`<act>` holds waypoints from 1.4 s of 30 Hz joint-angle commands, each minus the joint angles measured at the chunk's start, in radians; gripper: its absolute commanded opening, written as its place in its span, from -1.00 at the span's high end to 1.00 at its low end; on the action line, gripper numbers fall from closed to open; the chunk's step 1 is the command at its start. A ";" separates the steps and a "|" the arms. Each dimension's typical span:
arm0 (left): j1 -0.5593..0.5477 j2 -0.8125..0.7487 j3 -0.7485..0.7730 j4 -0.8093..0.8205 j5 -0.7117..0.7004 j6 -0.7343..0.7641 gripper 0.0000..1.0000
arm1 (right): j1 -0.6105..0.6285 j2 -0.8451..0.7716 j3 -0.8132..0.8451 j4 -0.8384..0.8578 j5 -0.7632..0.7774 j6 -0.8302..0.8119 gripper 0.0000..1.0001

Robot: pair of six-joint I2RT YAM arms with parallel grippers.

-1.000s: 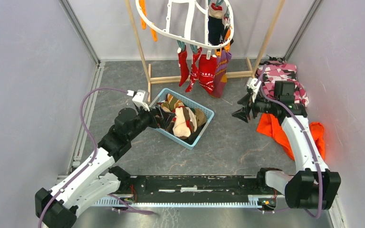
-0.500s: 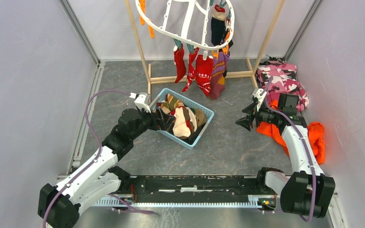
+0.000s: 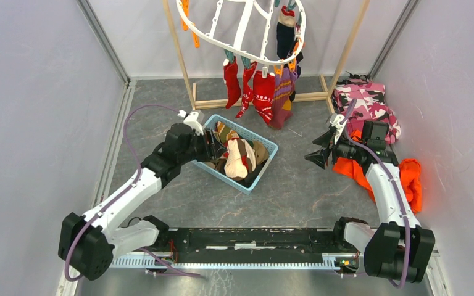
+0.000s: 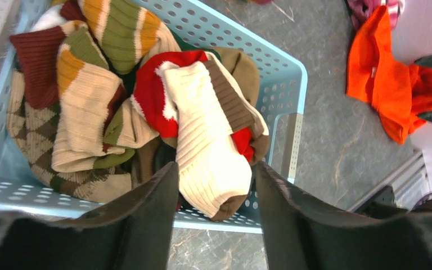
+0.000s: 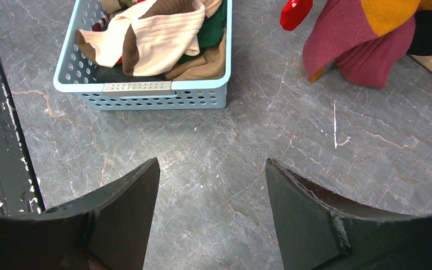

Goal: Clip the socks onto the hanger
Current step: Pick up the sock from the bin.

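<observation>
The white hanger hangs at the back with red socks, a purple-and-orange sock and a navy sock clipped to it. More socks lie piled in a light blue basket. My left gripper reaches into the basket from its left. In the left wrist view it is open and straddles the toe of a cream-and-brown sock; the left finger hovers above it, the right finger stands apart. My right gripper hovers open and empty over bare floor.
A pink camouflage garment and an orange cloth lie at the right, behind and under the right arm. The wooden pole rack carries the hanger. The basket sits ahead-left of the right gripper. Grey walls close in both sides.
My left gripper has pushed further into the basket and its jaws have narrowed above the cream sock. The right arm lowered slightly, then held still. The hanger swung slightly.
</observation>
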 commanded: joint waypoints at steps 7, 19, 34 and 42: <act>-0.128 0.143 0.207 -0.280 -0.104 -0.017 0.07 | -0.006 -0.025 -0.010 0.029 -0.035 0.007 -0.51; -0.109 0.312 0.237 -0.204 -0.224 0.085 -0.16 | -0.008 -0.013 -0.003 0.033 -0.056 0.016 -0.51; 0.034 0.420 0.253 -0.075 -0.015 -0.030 0.32 | -0.018 -0.016 -0.001 0.025 -0.058 0.008 -0.52; 0.034 0.500 0.259 -0.059 -0.012 -0.044 0.29 | -0.020 -0.015 0.002 0.024 -0.061 0.005 -0.52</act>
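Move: The red-and-white sock in the bin lies roughly 8 cm ahead of the left hand, 2 cm to its right and 12 cm below. From that hand, the cream sock is about 3 cm ahead and 6 to the right, the striped sock 12 ahead and 1 left, and the brown sock 6 ahead and 12 right, all similarly low. For the idle right hand, the red-and-white sock is some 8 cm ahead, 28 left and 12 below. The red-and-white sock is approached from above by the left hand, which drifts back and right a few centimetres, sinks steeply, swings forward and left towards the bin's middle, and finally eases straight down: about 8 cm lower and 5 cm farther out in all. Its fingers tip some 15 degrees more steeply down and narrow from two-thirds to one-third open, with no grip on cloth yet. ##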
